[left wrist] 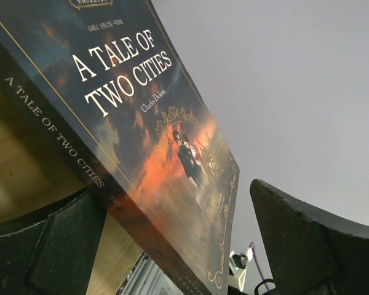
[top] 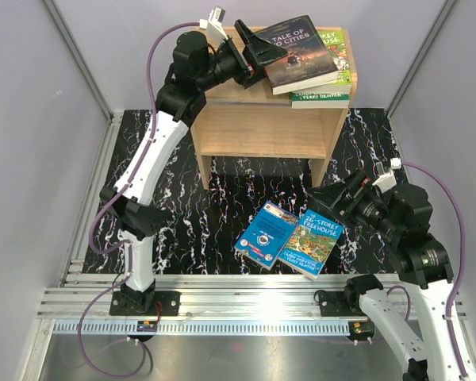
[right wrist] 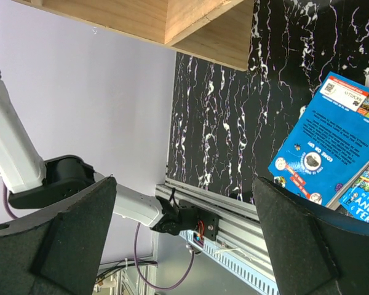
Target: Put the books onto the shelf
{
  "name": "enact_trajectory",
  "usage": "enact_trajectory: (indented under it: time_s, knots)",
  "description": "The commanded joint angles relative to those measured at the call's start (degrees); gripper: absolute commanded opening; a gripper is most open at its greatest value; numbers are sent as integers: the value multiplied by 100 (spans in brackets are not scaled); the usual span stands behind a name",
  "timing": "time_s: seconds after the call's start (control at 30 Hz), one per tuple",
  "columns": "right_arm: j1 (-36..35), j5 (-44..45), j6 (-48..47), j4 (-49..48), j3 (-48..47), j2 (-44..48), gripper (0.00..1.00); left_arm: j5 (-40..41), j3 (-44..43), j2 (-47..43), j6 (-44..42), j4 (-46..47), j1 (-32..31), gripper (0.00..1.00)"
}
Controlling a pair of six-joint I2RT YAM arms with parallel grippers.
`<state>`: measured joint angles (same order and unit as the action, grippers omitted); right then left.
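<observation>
The dark book "A Tale of Two Cities" [top: 301, 54] [left wrist: 147, 123] lies tilted on a green book [top: 324, 98] on top of the light-wood shelf [top: 262, 127]. My left gripper [top: 258, 49] [left wrist: 169, 196] is at the dark book's left corner, open. The book's edge sits between the jaws and the right finger [left wrist: 295, 239] stands apart from it. Two blue cartoon-covered books [top: 266, 233] [top: 312, 244] lie flat on the black marbled table in front of the shelf. My right gripper [top: 335, 198] [right wrist: 184, 184] hovers open and empty just right of them. In the right wrist view two blue books show at the right.
The shelf's lower tier [top: 258, 147] holds nothing. Grey walls enclose the table on three sides. An aluminium rail [top: 246, 298] with both arm bases runs along the near edge. The left arm [top: 155, 151] reaches up along the shelf's left side.
</observation>
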<state>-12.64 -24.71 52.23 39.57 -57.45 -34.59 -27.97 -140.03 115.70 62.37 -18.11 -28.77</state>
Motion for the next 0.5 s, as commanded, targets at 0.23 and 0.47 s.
enact_trajectory:
  time_s: [0.23,0.47]
  knots:
    - [-10,115,174,129,164,505,99,186,387,-548,-682,-739,39,99]
    - [-10,177,227,279,252,646,99,-6,626,-601,-332,8,30,32]
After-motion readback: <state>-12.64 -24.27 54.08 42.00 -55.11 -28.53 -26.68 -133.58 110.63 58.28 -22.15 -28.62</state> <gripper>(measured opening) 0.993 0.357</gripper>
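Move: A Tale of Two Cities lies aslant on the shelf-top stack, its middle about 8 cm to the left hand's right, 5 cm ahead and 2 cm lower; its near spine corner already stands between the open fingers. From the same hand, the green 65-Storey Treehouse beneath it is some 14 cm right, 5 ahead and 6 down, and the shelf's right side panel 22 right, 5 ahead and 6 down. From the right hand, A Tale of Two Cities is roughly 30 cm ahead, 5 left and 15 above. Downward, easing slightly back and to its left, the left hand travels about 2.5 cm beside the spine of A Tale of Two Cities and rolls some 5 degrees. Its wide-open fingers stay open at first, then close late to about a third, pinching the book's near spine corner, one finger on the cover and the other below. The right hand, still open, draws back about 2 cm. ##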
